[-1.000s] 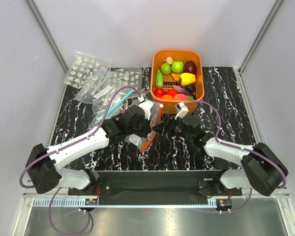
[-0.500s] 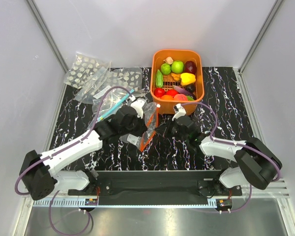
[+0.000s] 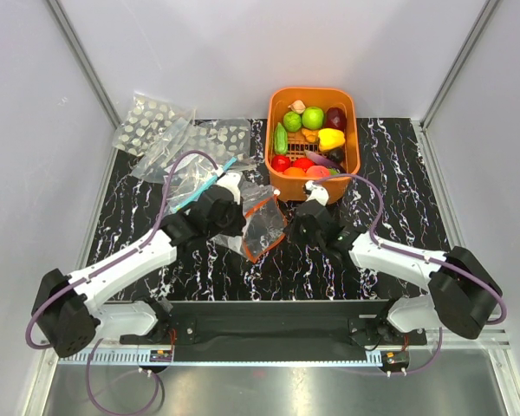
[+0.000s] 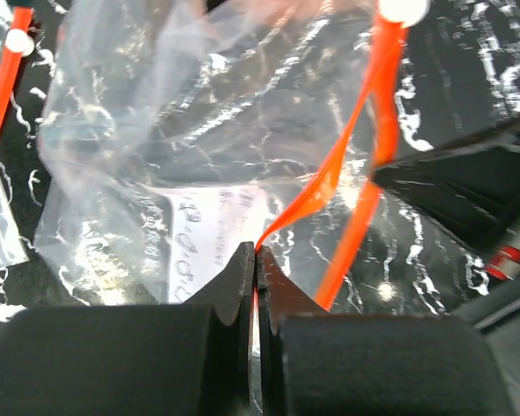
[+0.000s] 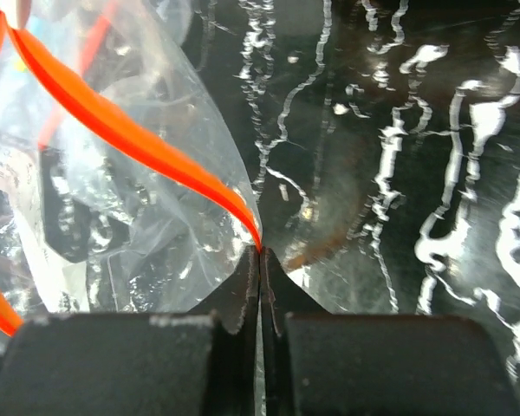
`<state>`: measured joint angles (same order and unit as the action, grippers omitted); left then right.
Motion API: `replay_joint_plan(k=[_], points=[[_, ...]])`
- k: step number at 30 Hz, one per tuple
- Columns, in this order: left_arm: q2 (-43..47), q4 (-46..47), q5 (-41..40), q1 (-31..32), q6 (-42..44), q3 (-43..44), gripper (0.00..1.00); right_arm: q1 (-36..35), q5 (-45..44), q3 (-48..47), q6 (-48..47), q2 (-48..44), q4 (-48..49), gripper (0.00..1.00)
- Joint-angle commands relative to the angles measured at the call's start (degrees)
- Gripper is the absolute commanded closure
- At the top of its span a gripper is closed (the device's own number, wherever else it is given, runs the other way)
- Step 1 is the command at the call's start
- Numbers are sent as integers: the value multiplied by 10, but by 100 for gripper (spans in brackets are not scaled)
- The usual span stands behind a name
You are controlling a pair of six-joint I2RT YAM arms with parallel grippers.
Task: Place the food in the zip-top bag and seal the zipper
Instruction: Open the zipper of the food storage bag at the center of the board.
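The clear zip-top bag [image 3: 264, 230] hangs just above the table between my two grippers, its mouth spread apart. My left gripper [image 3: 241, 222] is shut on one side of the red-orange zipper [image 4: 377, 95], as the left wrist view shows [image 4: 256, 256]. My right gripper [image 3: 289, 230] is shut on the other side of the zipper [image 5: 113, 121], as the right wrist view shows [image 5: 260, 254]. The food [image 3: 313, 117] lies in the orange basket [image 3: 314, 91] behind the bag: green apples, a yellow pepper, red tomatoes, dark purple pieces and a cucumber. I see no food in the bag.
Bags dotted with white spots [image 3: 152, 121] lie at the back left. A clear bag with a light blue strip [image 3: 206, 180] lies behind my left gripper. The basket stands close behind the right gripper. White walls close in both sides.
Both grippers have drawn apart with the zipper sides in them. The bag has gone from a narrow, nearly shut shape to a wider open mouth. The left arm has shifted left.
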<state>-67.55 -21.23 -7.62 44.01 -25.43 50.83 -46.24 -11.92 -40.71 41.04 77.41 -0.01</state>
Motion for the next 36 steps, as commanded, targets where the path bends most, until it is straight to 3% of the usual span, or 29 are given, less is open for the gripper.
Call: replay_joint_plan(k=[1,5,12,19,23,28,29,31,33,36], points=[[-10,12,-40,-2,-6,-8,100,-18,-91,-38,-12,-4,-100,100],[-11,7,-47,-2,-2,1,100,-20,-95,-31,-16,-1,-104,100],[-15,-139,-130,5,5,93,100,-20,-96,-19,-34,-2,-103,99],[-22,-224,-184,43,2,175,100,-21,21,-23,-75,5,-6,94],[-43,-323,-283,69,-9,240,100,-21,89,-69,-81,58,51,94],[-51,-312,-293,78,-10,221,100,-20,103,-115,-77,102,46,81],[-54,-301,-288,77,-11,211,100,-20,103,-114,-77,103,50,71],[-61,-262,-275,75,-11,184,100,-21,102,-110,-79,99,50,64],[-69,-226,-236,66,-8,169,100,-20,98,-102,-81,86,42,51],[-86,-201,-221,57,-9,154,100,-20,86,-97,-90,64,21,46]])
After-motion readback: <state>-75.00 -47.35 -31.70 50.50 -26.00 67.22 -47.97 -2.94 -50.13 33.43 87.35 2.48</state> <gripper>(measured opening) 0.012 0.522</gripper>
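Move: The middle of the food storage bag's gaping mouth is about 5 cm right of the left hand, level fore and aft and roughly 3 cm lower; from the right hand it lies some 6 cm left. Each hand already pinches one orange zipper strip. The white slider is about 8 cm ahead and 7 cm right of the left hand, and the blue zipper 10 cm ahead and 10 cm left, on the board. The orange crate stands 20 cm ahead and 6 cm right of the right hand. The bag's left zipper strip stays pinched in the left fingers and is drawn about 5 cm left, dipping, then lifted high and partly lowered again as that wrist rolls its left side up. The other strip is first pulled a little right and down by the right hand, which then lets go and swings some 9 cm left, spreading its fingers about half open around or beside the strip. ##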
